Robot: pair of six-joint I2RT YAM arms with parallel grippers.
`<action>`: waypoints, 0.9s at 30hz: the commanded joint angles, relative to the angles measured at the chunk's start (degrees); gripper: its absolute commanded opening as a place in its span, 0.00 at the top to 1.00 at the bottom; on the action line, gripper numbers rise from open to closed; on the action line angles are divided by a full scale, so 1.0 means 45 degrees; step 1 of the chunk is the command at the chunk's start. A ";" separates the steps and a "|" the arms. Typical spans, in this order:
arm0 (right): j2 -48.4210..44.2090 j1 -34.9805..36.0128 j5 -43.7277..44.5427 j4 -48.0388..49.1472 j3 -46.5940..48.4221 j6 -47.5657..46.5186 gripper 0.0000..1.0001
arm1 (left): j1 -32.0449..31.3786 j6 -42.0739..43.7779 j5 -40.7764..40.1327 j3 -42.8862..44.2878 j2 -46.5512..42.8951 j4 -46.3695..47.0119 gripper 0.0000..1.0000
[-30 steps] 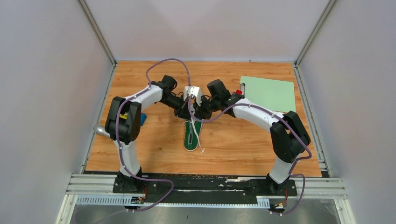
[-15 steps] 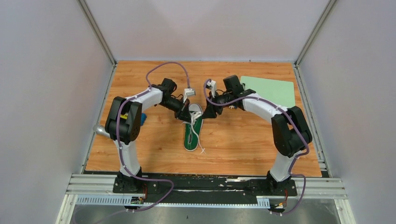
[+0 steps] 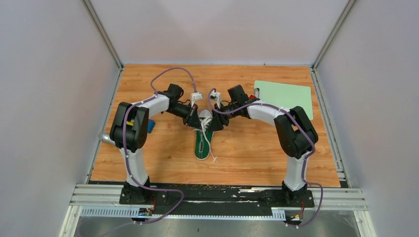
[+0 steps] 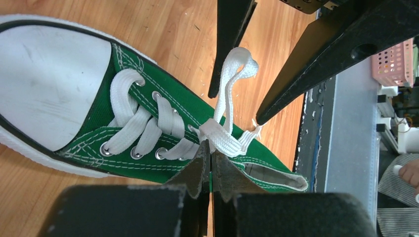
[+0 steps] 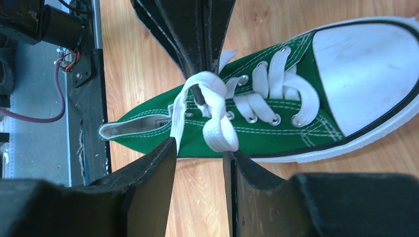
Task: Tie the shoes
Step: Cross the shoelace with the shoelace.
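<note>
The green shoe [image 3: 201, 145] lies mid-table, its white toe cap [image 4: 49, 84] pointing away from the arm bases. Its white laces [image 4: 225, 140] cross in a loose knot over the tongue. My left gripper [image 4: 211, 154] is shut, its tips pinching the lace at that knot. A lace loop [image 4: 237, 64] stands up between the right gripper's two fingers. My right gripper [image 5: 199, 149] is open over the shoe's laces, with a lace loop between the fingers. A lace loop [image 5: 220, 133] hangs just off one fingertip. In the top view both grippers [image 3: 199, 124] [image 3: 212, 126] meet over the laces.
A pale green mat [image 3: 284, 98] lies at the back right. A blue object [image 3: 150, 125] sits behind the left arm, and a silver one [image 3: 104, 137] lies at the table's left edge. A loose lace end [image 3: 213, 159] trails by the heel.
The right gripper opened, swung away to the right, then came back low over the shoe. The left gripper stayed shut on the laces.
</note>
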 commanded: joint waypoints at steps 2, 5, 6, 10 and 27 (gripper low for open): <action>0.0425 0.0231 -0.0253 0.1114 0.1035 0.0282 0.59 | 0.0255 -0.0421 0.0505 -0.0345 -0.0395 0.0313 1.00; 0.0676 0.0424 -0.0316 0.1278 0.1312 0.0274 0.59 | 0.0291 -0.0094 0.0685 -0.0360 -0.0477 0.0126 1.00; 0.0752 0.0480 -0.0347 0.1329 0.1392 0.0268 0.59 | 0.0303 -0.0038 0.0730 -0.0354 -0.0472 0.0064 1.00; 0.1102 0.0617 -0.0455 0.1380 0.1625 0.0173 0.61 | 0.0366 0.0080 0.0924 -0.0352 -0.0468 0.0018 1.00; 0.1227 0.0625 -0.1121 0.1361 0.1687 0.0225 0.98 | 0.0470 0.0711 0.0898 -0.0255 -0.0589 -0.0510 0.94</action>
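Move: The lace loop I go for stands about 2 cm to my right hand's left and 1 cm ahead, nearly level with my open fingers. From my left hand, shut on the lace, that loop sticks out some 2 cm to the right and 1 cm back. From my right hand, the toe cap is roughly 9 cm ahead, 3 cm left and 5 cm lower; the ankle opening is about 6 cm back, 3 cm left and 4 cm below. I slide my half-open right hand about 3.5 cm left and a little forward, over the shoe's tongue, until its fingers straddle the lace loop beside my left fingertips, then stop there and close them, pinching the loop. My left hand stays nearly in place, keeping its pinch on the crossed lace. ##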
